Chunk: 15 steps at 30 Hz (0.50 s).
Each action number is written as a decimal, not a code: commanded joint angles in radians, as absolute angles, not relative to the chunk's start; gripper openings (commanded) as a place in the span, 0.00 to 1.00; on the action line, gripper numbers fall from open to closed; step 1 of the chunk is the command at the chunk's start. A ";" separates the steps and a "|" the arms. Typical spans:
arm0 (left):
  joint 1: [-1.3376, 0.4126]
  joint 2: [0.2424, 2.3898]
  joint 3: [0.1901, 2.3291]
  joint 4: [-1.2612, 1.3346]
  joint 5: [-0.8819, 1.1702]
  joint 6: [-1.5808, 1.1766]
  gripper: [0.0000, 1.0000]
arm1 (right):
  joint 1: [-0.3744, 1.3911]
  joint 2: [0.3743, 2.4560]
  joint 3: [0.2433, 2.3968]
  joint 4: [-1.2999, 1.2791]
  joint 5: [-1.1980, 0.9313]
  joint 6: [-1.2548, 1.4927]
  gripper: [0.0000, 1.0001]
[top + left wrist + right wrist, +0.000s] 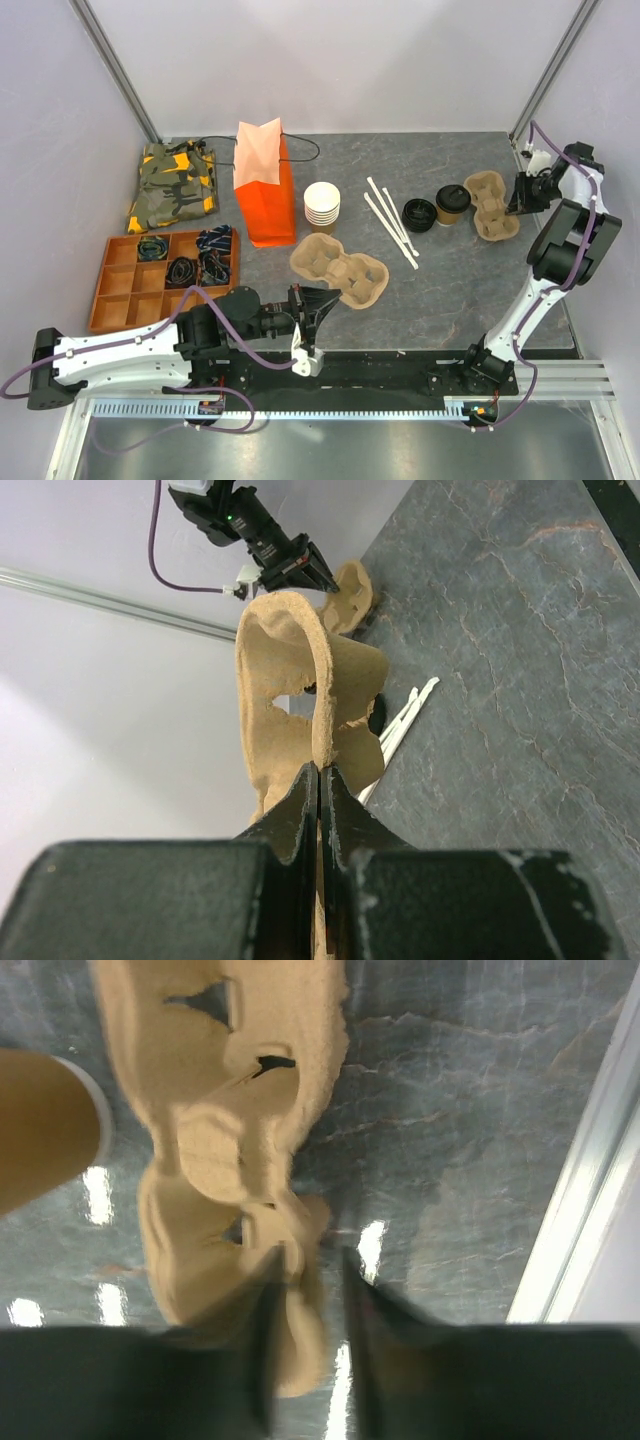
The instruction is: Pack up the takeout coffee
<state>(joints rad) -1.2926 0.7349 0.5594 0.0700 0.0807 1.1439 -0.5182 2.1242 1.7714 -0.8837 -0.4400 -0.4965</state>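
The takeout coffee (452, 204), a small tan cup with a black lid, stands at the back right between a loose black lid (419, 214) and a pulp cup carrier (494, 205). My right gripper (519, 196) is at that carrier's right edge. In the right wrist view the jaws (310, 1257) are blurred and slightly apart, with the carrier's rim (300, 1290) in the gap, and the cup's side (40, 1130) shows at the left. My left gripper (320, 772) is shut on the rim of a second carrier (340, 268), which stands in the middle of the left wrist view (290, 670).
An orange bag (265, 185) with a white top stands at the back left. A stack of lidless cups (321, 205) is beside it. White stirrers (390, 222) lie in the middle. A brown organiser tray (120, 290) and a camouflage cloth (172, 185) are at the left.
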 commanded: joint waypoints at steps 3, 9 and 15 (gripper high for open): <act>-1.296 0.753 0.541 0.153 0.078 1.141 0.02 | -0.512 2.099 1.769 -0.842 -0.362 -0.497 0.69; -1.298 0.814 0.532 0.216 0.017 1.203 0.02 | -0.512 1.941 1.854 -0.925 -0.340 -0.489 0.82; -1.296 0.945 0.548 0.383 -0.149 1.301 0.02 | -0.512 1.689 1.878 -0.999 -0.548 -0.271 0.91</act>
<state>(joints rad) -1.2930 0.8791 0.5335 0.2173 -0.0330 1.1965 -0.5125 1.8984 1.8179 -0.9447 -0.3859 -0.4355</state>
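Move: The right gripper has the rim of the right-hand cup tray between its fingers; the tray's middle lies about 6 cm to its left, 1 cm ahead and 2 cm below. Level with the right hand, the lidded coffee cup stands some 18 cm to the left, and the black lids 28 cm left and 2 cm back. From the left gripper, which holds another cup tray, the right-hand tray is roughly 50 cm right and 27 cm ahead, and the straws 20 cm right and 22 cm ahead, all some 20 cm lower. Open the right gripper wide to let go of the tray's rim, staying low beside the tray until the fingers are well apart, then lift quickly and nearly straight up, about 10 cm clear of it. Keep the left gripper shut on its own tray; ease it down a little, then forward towards the straws, about 3 cm in all. ##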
